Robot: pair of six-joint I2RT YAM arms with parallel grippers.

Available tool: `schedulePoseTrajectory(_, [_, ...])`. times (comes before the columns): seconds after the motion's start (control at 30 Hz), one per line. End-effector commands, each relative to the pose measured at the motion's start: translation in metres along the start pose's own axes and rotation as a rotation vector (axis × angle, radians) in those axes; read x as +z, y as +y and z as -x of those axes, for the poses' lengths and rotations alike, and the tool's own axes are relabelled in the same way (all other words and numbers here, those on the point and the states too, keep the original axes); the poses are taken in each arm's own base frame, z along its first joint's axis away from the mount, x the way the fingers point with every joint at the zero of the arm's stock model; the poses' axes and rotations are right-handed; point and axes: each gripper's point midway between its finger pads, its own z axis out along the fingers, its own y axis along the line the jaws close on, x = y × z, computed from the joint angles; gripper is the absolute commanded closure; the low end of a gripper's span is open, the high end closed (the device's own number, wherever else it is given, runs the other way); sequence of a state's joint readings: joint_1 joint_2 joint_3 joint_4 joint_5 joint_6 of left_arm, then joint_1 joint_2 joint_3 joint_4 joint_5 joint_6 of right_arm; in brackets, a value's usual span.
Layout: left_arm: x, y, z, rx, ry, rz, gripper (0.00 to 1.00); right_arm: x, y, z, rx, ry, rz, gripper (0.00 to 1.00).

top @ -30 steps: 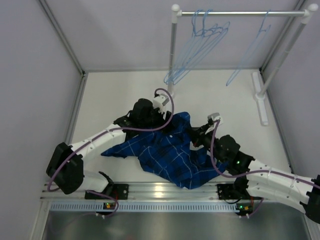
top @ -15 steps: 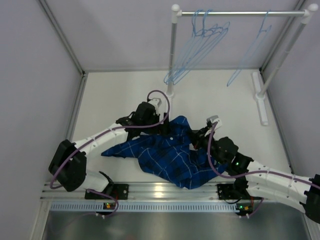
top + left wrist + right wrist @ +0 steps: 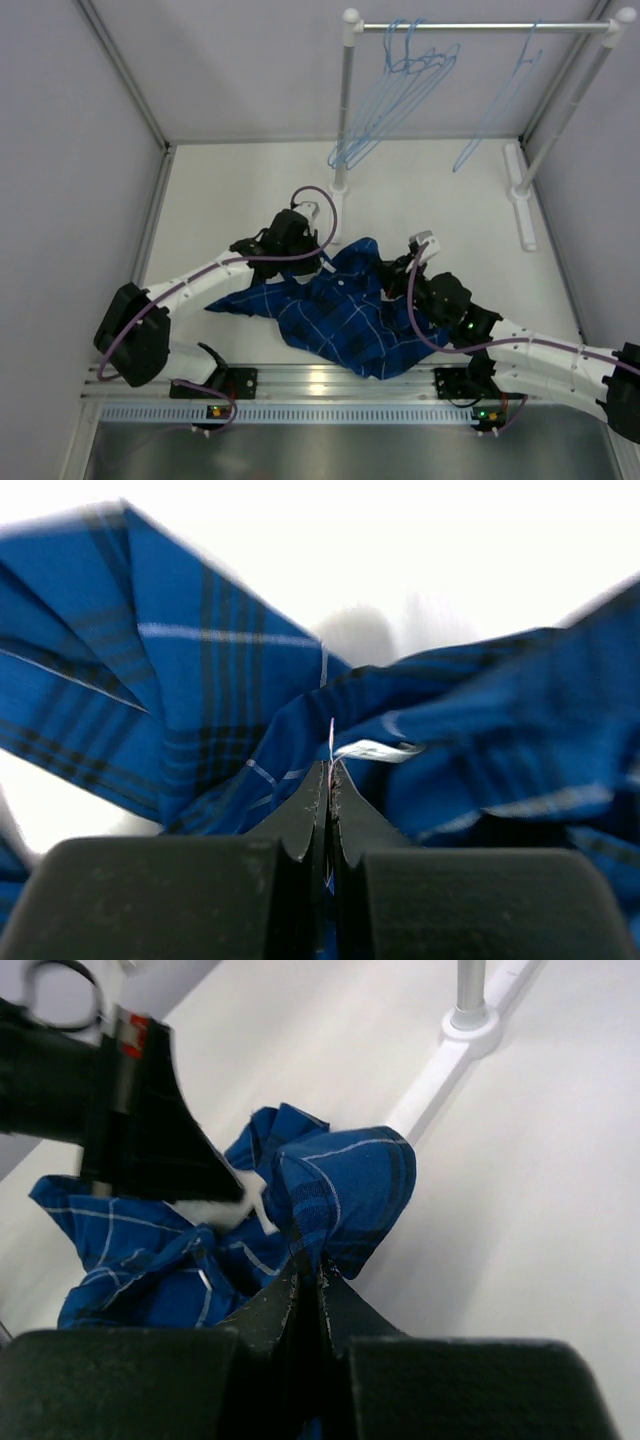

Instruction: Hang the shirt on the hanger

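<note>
The dark blue plaid shirt (image 3: 350,320) lies crumpled on the white table between my two arms. My left gripper (image 3: 322,262) is at its upper left part, and the left wrist view shows the left gripper (image 3: 330,765) shut on a thin fabric edge beside the white label (image 3: 375,750). My right gripper (image 3: 385,268) is at the shirt's upper right, and its own view shows the right gripper (image 3: 308,1260) shut on a raised fold of the shirt (image 3: 340,1190). Pale-blue wire hangers (image 3: 400,90) hang on the rail behind, one hanger (image 3: 495,100) apart at the right.
The rack's rail (image 3: 480,27) spans the back right on white posts (image 3: 343,110), with a foot bar (image 3: 522,195) on the table. Grey walls close in left, back and right. The left arm's black finger (image 3: 150,1130) is close to the right gripper's fold.
The left gripper has come down a little toward the near left and closed on the shirt's edge. The right gripper has come down slightly with its fold.
</note>
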State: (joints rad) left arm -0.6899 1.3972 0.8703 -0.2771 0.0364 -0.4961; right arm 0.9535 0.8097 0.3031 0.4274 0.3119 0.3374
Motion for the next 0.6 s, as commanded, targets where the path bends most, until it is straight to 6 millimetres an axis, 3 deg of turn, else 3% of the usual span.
schedulePoseTrajectory(0.0, [-0.053, -0.034, 0.088, 0.108, -0.293, -0.073, 1.00, 0.009, 0.014, 0.042, 0.056, -0.099, -0.010, 1.00])
schedulePoseTrajectory(0.07, [-0.080, -0.038, 0.111, 0.136, -0.373, -0.061, 1.00, 0.013, 0.010, 0.052, 0.053, -0.099, -0.062, 1.00])
schedulePoseTrajectory(0.1, [-0.101, -0.047, 0.134, 0.162, -0.442, -0.067, 1.00, 0.014, 0.012, 0.067, 0.040, -0.100, -0.075, 1.00])
schedulePoseTrajectory(0.23, [-0.167, -0.065, 0.174, 0.212, -0.611, -0.107, 1.00, 0.008, 0.031, 0.114, 0.012, -0.176, -0.016, 1.00])
schedulePoseTrajectory(0.27, [-0.176, -0.067, 0.178, 0.222, -0.634, -0.110, 1.00, 0.001, 0.035, 0.133, 0.009, -0.222, 0.005, 1.00])
schedulePoseTrajectory(0.37, [-0.204, -0.073, 0.188, 0.231, -0.699, -0.134, 1.00, -0.017, 0.041, 0.158, 0.020, -0.286, 0.042, 1.00])
schedulePoseTrajectory(0.47, [-0.206, -0.069, 0.181, 0.221, -0.693, -0.132, 1.00, -0.028, 0.039, 0.153, 0.018, -0.282, 0.065, 1.00])
schedulePoseTrajectory(0.5, [-0.200, -0.065, 0.174, 0.218, -0.663, -0.118, 0.86, -0.029, 0.039, 0.148, 0.019, -0.276, 0.073, 1.00])
schedulePoseTrajectory(0.53, [-0.196, -0.061, 0.168, 0.214, -0.638, -0.106, 0.42, -0.030, 0.038, 0.140, 0.023, -0.260, 0.078, 1.00])
schedulePoseTrajectory(0.57, [-0.192, -0.060, 0.160, 0.206, -0.610, -0.112, 0.16, -0.031, 0.036, 0.129, 0.035, -0.239, 0.083, 1.00])
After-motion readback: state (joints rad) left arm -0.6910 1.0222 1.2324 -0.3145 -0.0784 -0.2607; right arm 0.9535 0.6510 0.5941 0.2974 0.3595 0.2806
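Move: The left gripper is shut on the shirt beside its white tag, low over the table. The nearer hangers are about 23 cm ahead of it, 14 cm to its right and 28 cm higher; the rack post's foot is about 25 cm ahead, 5 cm right, 9 cm lower. The shirt's body lies about 9 cm back, 7 cm right, 8 cm lower. From the right gripper, also gripping the shirt, those hangers are some 27 cm ahead, 2 cm left and 20 cm higher. Bring the left gripper steeply up by about 28 cm with its pinch of cloth, tipping the fingers up some 40 degrees from their downward slant, then half open them at the top. Raise the right gripper with it, starting a touch later, about 16 cm, tilting up slightly and keeping its shut grip on the shirt. ##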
